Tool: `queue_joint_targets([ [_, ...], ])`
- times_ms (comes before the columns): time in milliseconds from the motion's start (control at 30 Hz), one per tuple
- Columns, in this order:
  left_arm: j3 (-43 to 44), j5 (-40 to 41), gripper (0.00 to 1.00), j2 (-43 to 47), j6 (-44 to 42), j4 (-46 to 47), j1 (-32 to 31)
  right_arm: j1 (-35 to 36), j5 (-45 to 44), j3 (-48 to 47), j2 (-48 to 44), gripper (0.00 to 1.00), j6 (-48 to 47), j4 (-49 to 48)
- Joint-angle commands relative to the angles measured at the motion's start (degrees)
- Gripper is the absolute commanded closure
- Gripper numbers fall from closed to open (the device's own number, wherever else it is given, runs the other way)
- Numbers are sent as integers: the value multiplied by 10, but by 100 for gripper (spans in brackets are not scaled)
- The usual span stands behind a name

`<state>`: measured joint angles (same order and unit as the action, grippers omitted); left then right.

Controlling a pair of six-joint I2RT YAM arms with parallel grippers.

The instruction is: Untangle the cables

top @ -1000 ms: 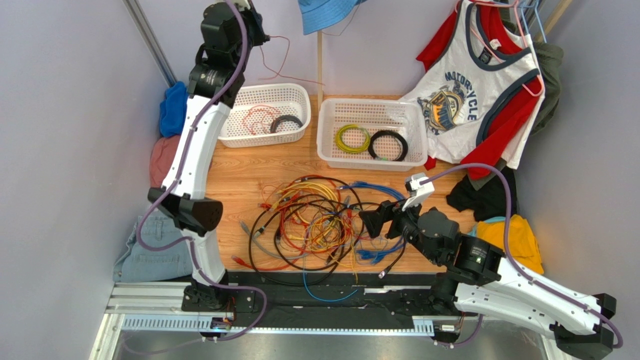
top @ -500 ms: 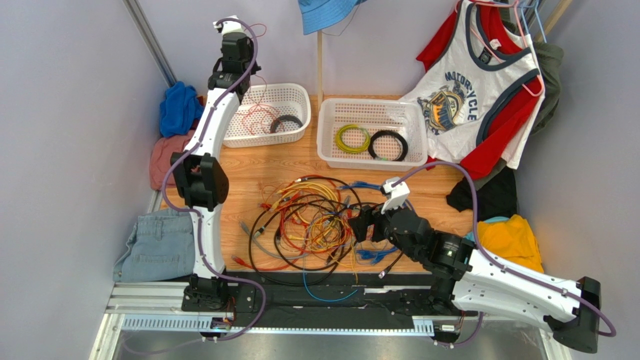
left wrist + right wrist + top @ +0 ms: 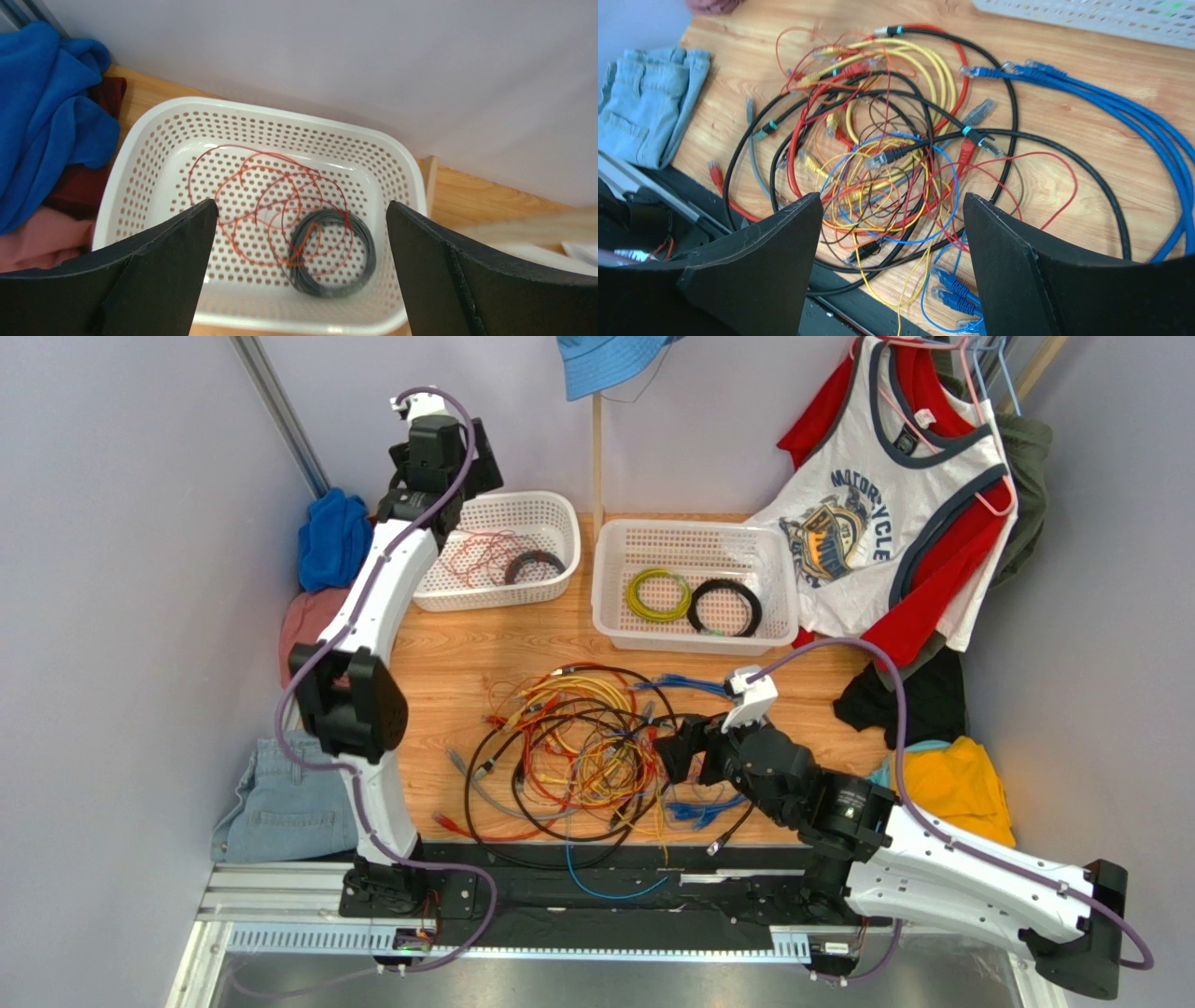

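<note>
The cables lie in a loose tangle of black, red, orange, yellow and blue cords on the wooden table, seen close in the right wrist view. My right gripper hovers over the tangle's right side, open, with nothing between its fingers. My left gripper hangs open above the left white basket. A thin red cable lies loose in that basket, partly over a black coiled ring.
A second white basket holds a yellow-green ring and a black ring. Clothes surround the table: blue cloth, jeans, a hanging tank top, yellow cloth. A black rail runs along the near edge.
My left gripper has opened and the thin red cable it held up now lies in the left basket. The right gripper has shifted a little left over the tangle.
</note>
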<state>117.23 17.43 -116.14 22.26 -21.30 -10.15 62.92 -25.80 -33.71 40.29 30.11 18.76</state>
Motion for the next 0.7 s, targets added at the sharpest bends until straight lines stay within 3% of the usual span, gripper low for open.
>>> queue_joint_targets([
  [0, -131, 15, 1, 204, 3, -1, -71, -1, -65, 9, -26, 21, 25, -4],
  [67, -232, 35, 1, 300, 22, 32, -118, 0, -82, 12, -34, 20, 23, 3],
  [133, -390, 51, 1, 365, 49, 82, -158, -1, -79, 13, -43, 20, 25, 7],
  [167, -441, 40, 1, 424, 88, 98, -166, -1, -73, 13, -46, 21, 24, 7],
  [200, -525, 21, 1, 448, 107, 116, -172, -1, -65, 13, -50, 23, 23, 8],
  [267, -608, -2, 1, 494, 135, 117, -202, -2, -48, 12, -51, 24, 28, 15],
  [367, -658, 23, 1, 521, 134, 76, -265, -1, -37, 17, -51, 25, 38, 22],
  [533, -743, -51, 3, 581, 163, 109, -295, -2, -14, 26, -52, 26, 57, 29],
  [667, -785, -40, 4, 582, 184, 80, -320, -2, -8, 36, -55, 26, 68, 33],
])
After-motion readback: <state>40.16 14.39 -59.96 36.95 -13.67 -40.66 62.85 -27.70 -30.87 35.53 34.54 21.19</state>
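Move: The cable tangle's middle lies about 36 cm back and 16 cm to the right of the empty left hand, some 28 cm below. The white basket is about 10 cm ahead, 3 cm left and 25 cm below; the clear basket 36 cm right and 2 cm ahead. The blue cables lie 22 cm right of the tangle's middle and 4 cm farther out. From the right hand the tangle's middle is about 6 cm ahead, 11 cm left and 17 cm down. Swing the open left gripper back about 33 cm and some 13 cm to the right, away from the white basket and in over the cable tangle. Lift a little at first, then sink to finish well below the starting height, turning the hand about 25 degrees clockwise and tipping the fingers further down at the end. Keep the fingers wide and still clear of the cables. ##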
